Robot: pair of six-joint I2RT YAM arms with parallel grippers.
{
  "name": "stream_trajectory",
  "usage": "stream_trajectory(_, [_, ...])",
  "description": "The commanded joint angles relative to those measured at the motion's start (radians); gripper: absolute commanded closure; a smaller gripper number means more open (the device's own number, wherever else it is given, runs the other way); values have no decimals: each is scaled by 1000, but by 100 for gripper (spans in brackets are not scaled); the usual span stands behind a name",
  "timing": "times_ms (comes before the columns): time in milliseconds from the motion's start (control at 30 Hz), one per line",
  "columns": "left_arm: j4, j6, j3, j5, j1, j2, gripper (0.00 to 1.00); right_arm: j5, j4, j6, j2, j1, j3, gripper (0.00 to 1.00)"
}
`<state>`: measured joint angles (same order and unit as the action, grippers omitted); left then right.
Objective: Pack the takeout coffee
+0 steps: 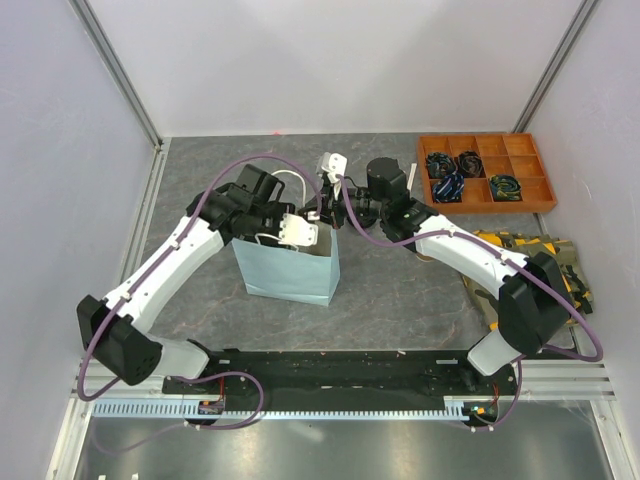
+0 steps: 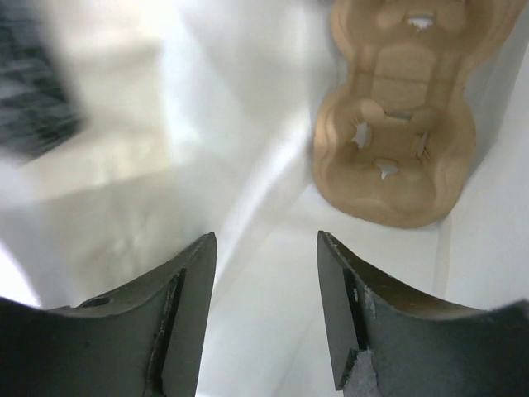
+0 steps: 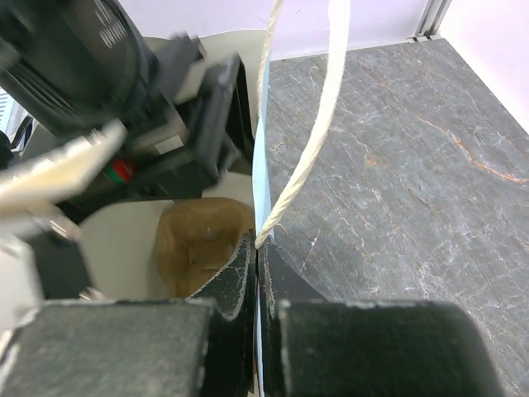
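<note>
A light-blue paper bag [image 1: 290, 275] stands upright mid-table. My left gripper [image 1: 298, 232] reaches into its mouth; in the left wrist view that gripper [image 2: 266, 248] is open with nothing between its fingers, above the bag's white inside. A tan pulp carrier [image 2: 397, 124] lies at the bottom of the bag, its cup holes empty. My right gripper [image 3: 258, 258] is shut on the bag's rim [image 3: 263, 194], just below a white rope handle [image 3: 314, 141]. The carrier [image 3: 202, 240] shows there too. The takeout coffee is mostly hidden under my right arm.
An orange compartment tray [image 1: 485, 172] with rolled-up patterned cloths sits at the back right. A camouflage-patterned cloth [image 1: 555, 262] lies at the right edge under the right arm. White walls close in the left, back and right sides.
</note>
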<state>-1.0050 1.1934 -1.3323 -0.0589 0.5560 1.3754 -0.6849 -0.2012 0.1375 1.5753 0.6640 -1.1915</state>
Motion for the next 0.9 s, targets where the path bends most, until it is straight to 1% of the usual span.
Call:
stream_trajectory(0, [0,-96,-77,-81,-7,-50,38,-25,11,33,-24,3,15,100])
stream_trajectory(167, [14,-158,-119,-104,-21,-90,33,-28,9,40,-31,3,23,100])
stream_trajectory(333, [26,-230,-157,-147,-54,-133,32,-30,3,50,-35,3,33,100])
stream_trajectory(467, [114,-319,-179,-166,-97,-182,30,-24,0,53,-38,3,33,100])
stream_trajectory(600, [160,-388,-186,-205,-151,-248,29,-19,-4,57,-46,3,32,100])
stream_trajectory(633, [164,-406,-192,-211,-159,-256,27,-19,-4,57,-49,3,30,100])
stream_trajectory(733, [215,-524,-196,-164,-177,-272,22,-33,-10,57,-63,3,32,100])
stream_trajectory(767, [229,-607,-202,-145,-186,-271,21,-36,-13,59,-73,5,38,100])
stream_trajectory(833, [236,-691,-240,-113,-234,-248,16,-47,-24,60,-86,8,44,100])
stream_trajectory(867, [236,-774,-252,-105,-272,-239,15,-54,-24,63,-98,9,50,100])
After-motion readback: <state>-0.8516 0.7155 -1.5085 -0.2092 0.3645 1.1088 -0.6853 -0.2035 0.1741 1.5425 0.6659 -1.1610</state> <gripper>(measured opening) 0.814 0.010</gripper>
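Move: The left gripper is inside the bag, a little below its rim. The bag's far left corner is about 4 cm ahead, 1 cm to its left and 6 cm up. The cup holder lies on the bag floor, roughly 17 cm below, 3 cm back and 5 cm to the right. From the right gripper, which is pinching the far rim near its right end, that corner is about 15 cm left, 5 cm ahead and level. Lift the empty left gripper straight up out of the bag by about 16 cm until it clears the rim, easing a few cm left in the second half. On the way, swing its fingers up some 35 degrees from steeply down to pointing forward and right, and open them a bit wider. Keep the right gripper shut on the far rim and handle foot, holding the bag in place. ##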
